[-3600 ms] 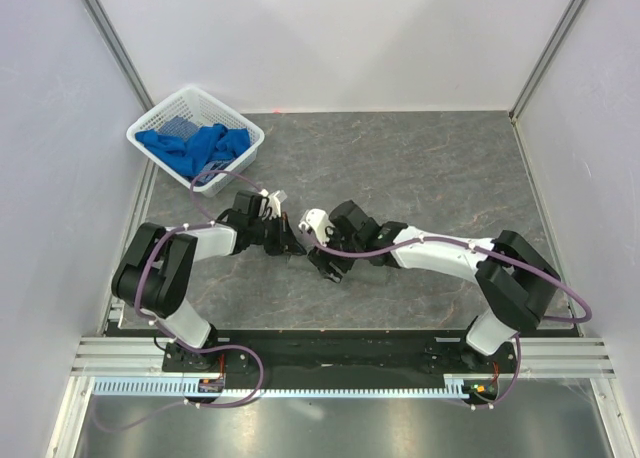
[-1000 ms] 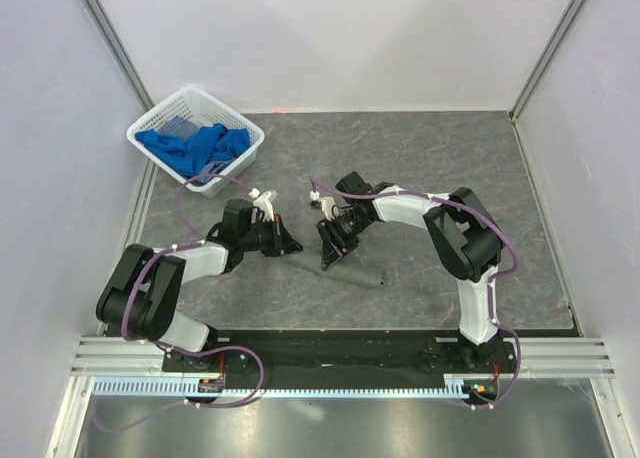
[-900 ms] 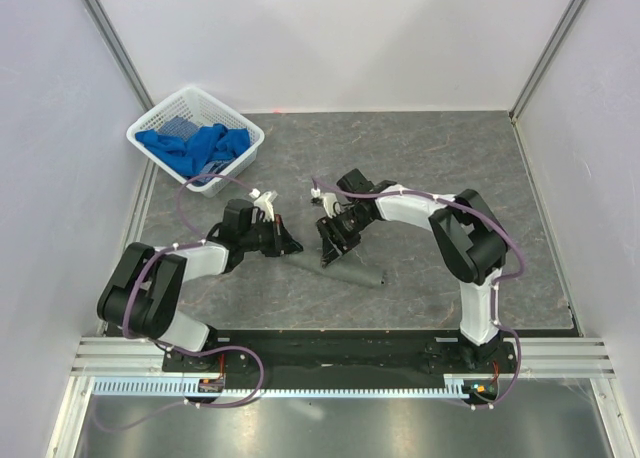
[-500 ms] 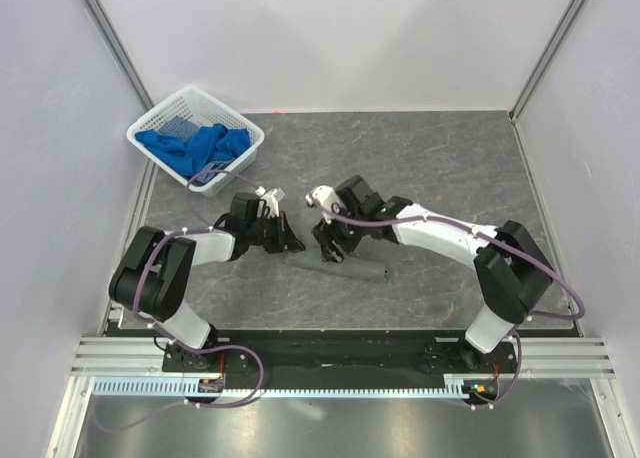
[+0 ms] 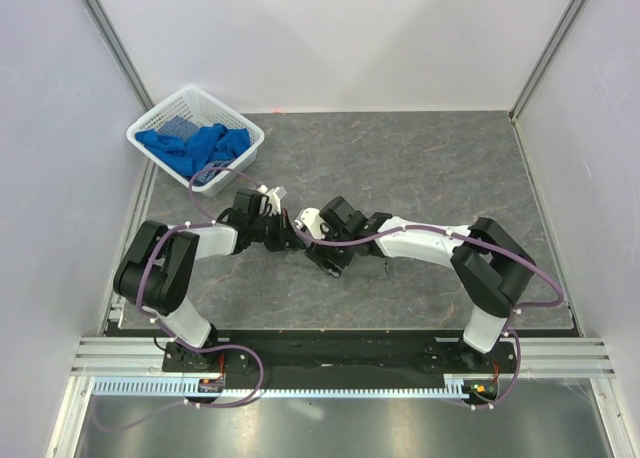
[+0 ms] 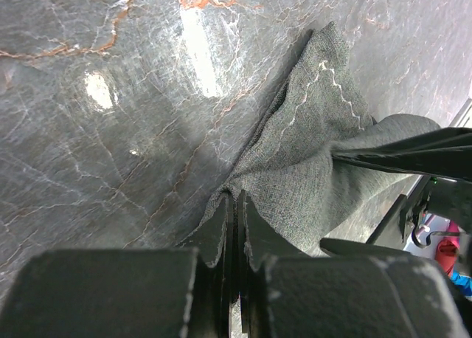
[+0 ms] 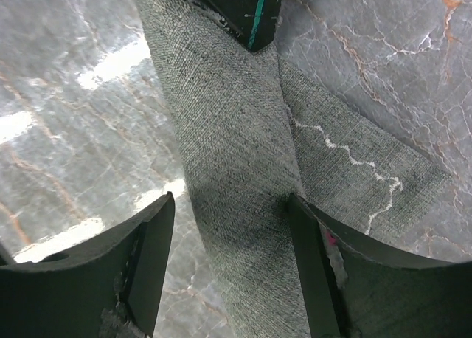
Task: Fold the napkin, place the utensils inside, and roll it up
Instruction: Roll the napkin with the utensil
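The dark grey napkin (image 7: 228, 146) lies rolled into a tube on the table, with a loose flap and its lighter stitched hem (image 7: 354, 161) spread to one side. My right gripper (image 7: 230, 201) is open and straddles the roll, one finger on each side. My left gripper (image 6: 236, 198) is shut on a pinched fold of the napkin (image 6: 310, 139). In the top view the two grippers meet at the table's middle, left (image 5: 290, 240) and right (image 5: 325, 258), and cover most of the cloth.
A white basket (image 5: 170, 113) with bright blue cloths (image 5: 195, 146) stands at the back left. White walls close the table on three sides. Both arms reach inward from the near edge.
The right gripper has swung forward and left and come down over the rolled napkin, beside the left gripper. The roll that lay bare on the table is now under the grippers.
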Controlling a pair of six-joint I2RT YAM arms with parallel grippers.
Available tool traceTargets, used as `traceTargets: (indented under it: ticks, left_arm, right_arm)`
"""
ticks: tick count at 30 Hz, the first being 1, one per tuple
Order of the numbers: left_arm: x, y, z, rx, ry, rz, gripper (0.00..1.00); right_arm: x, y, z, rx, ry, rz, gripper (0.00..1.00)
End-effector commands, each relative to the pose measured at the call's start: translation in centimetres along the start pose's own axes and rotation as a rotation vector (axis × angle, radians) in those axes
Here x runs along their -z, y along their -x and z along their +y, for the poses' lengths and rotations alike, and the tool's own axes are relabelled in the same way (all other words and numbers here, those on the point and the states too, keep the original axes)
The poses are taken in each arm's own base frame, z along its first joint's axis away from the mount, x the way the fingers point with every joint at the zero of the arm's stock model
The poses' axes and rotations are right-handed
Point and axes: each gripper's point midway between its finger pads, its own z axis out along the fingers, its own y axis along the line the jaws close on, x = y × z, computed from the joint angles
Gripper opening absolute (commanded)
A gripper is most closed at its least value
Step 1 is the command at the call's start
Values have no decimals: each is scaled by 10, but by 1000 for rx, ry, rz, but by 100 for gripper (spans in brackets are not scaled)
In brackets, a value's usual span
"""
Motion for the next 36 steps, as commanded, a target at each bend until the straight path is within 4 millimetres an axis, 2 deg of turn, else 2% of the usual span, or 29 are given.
traceTargets:
  ticks: [1, 4, 6, 8, 9, 11, 12, 15, 19, 21, 22, 25, 32, 36]
  left_arm:
    - [-1, 7, -6, 1, -15, 9, 2]
    - [1, 16, -13, -13, -25, -6, 5]
    - [2, 23, -17, -22, -28, -21, 11]
    - [8, 34, -23, -42, -24, -57, 25]
    - [11, 38, -25, -50, -20, -69, 37]
    - [21, 50, -30, -74, 3, -123, 48]
    - [24, 52, -30, -84, 15, -137, 54]
    - [36, 56, -26, -103, 74, -187, 62]
    - [48, 48, -15, -110, 141, -229, 64]
    - [56, 49, -21, -143, 126, -258, 64]
    - [56, 41, -20, -147, 113, -248, 64]
    - [60, 34, -25, -175, 82, -257, 65]
    - [56, 14, -25, -160, 32, -226, 62]
    - [53, 5, -25, -144, 4, -214, 59]
  right_arm:
    - [-9, -10, -8, 20, -45, 32, 70]
    - [-14, -15, -10, 18, -49, 47, 69]
    - [-19, -20, -10, 14, -47, 66, 68]
    - [-22, -24, -12, 3, -63, 83, 68]
    - [-25, -28, -14, -3, -70, 98, 68]
    - [-26, -33, -17, -13, -86, 125, 66]
    - [-29, -35, -17, -21, -84, 137, 60]
    - [-32, -35, -13, -46, -40, 147, 45]
    - [-29, -27, 5, -93, 117, 131, 39]
    - [-25, -21, 17, -130, 225, 122, 37]
    - [-23, -19, 20, -145, 258, 117, 36]
    - [-14, -10, 29, -213, 377, 106, 36]
    - [-7, 4, 23, -377, 547, 99, 35]
    - [-11, 1, 17, -454, 595, 111, 34]
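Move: My open right hand straddles the rolled napkin: its middle is about 1 cm ahead, 2 cm to the right and 2 cm below. Its loose, stitched corner lies on the far side, some 5 cm ahead and 2 cm to the right, 3 cm down. My left hand still pinches the roll's left end, with the napkin's middle roughly 3 cm back, 8 cm to its right and 1 cm lower. My right hand sinks about 2 cm around the roll while easing 2 cm forward, closes partway to pinch it, then draws back toward my base as the wrist tilts some 30 degrees, fingertips swinging backward. Meanwhile my left fingers open wide and let go of the end; that hand lifts over 6 cm and slightly forward, then swings back and left, starting to sink above the end. ##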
